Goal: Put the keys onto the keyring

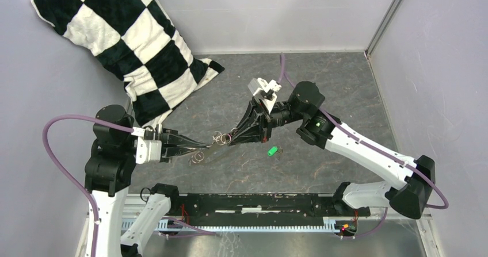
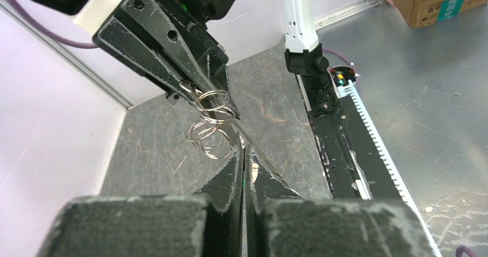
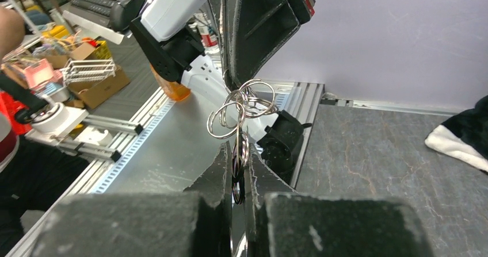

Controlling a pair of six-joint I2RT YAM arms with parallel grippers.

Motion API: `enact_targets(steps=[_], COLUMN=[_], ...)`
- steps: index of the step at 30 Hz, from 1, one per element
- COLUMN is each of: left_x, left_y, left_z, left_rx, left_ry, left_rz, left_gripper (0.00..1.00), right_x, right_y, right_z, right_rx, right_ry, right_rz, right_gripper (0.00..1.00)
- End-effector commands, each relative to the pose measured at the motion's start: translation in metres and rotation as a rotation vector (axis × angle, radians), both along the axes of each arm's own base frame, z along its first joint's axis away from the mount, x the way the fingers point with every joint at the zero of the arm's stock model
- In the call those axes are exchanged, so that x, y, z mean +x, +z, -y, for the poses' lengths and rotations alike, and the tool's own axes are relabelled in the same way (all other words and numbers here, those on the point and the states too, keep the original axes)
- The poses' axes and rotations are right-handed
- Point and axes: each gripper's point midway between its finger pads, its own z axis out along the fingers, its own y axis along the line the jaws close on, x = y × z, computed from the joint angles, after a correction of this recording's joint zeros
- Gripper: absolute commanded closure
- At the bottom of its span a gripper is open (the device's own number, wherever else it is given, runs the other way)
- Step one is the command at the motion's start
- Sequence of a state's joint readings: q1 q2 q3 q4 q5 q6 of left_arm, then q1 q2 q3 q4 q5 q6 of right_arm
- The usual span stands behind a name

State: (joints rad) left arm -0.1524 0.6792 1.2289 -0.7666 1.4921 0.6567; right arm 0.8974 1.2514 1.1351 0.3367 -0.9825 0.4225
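The keyring [image 1: 214,147], a thin silvery loop with small rings strung on it, hangs above the table between my two grippers. My left gripper [image 1: 197,151] is shut on its left edge. In the left wrist view the loop's edge [image 2: 248,137] runs out of the shut left gripper [image 2: 242,149], with the small rings [image 2: 210,135] just beyond. My right gripper [image 1: 228,139] is shut on the ring cluster at the other end. In the right wrist view rings [image 3: 241,104] fan out from the shut right gripper [image 3: 237,149]. The green-tagged key [image 1: 273,150] lies on the table right of the grippers, untouched.
A black-and-white checkered pillow [image 1: 126,44] leans at the back left, its corner [image 3: 460,136] showing in the right wrist view. Walls enclose the grey table [image 1: 322,84]. The black mounting rail [image 1: 259,202] runs along the near edge.
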Motion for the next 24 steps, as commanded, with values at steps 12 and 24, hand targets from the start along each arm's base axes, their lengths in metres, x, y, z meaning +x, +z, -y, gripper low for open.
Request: enact_targets(steps=[12, 24], left_x=[-0.043, -0.043], left_y=[0.009, 0.012], left_z=[-0.002, -0.002], left_rx=[-0.027, -0.026], left_ry=[-0.161, -0.16], left_rz=[-0.005, -0.007], left_gripper=[0.98, 0.98], right_x=[0.023, 0.064], right_y=[0.017, -0.018], right_z=[-0.011, -0.034], right_rx=[-0.029, -0.131], right_ry=[0.153, -0.06], right_rz=[-0.071, -0.224], right_gripper=[0.99, 0.31])
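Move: Both shut grippers hold the ringed metal plate in mid-air between them. From the right fingertips, the upper ring bunch is about 3 cm left, 1 cm ahead and level; the lower ring bunch is some 9 cm left, 4 cm back and slightly lower. From the left fingertips, the upper bunch is roughly 3 cm right and 2 cm ahead, at about the same height. Right fingers open off the ringed plate, the hand going about 5 cm forward and 3 left; left keeps pinching. ##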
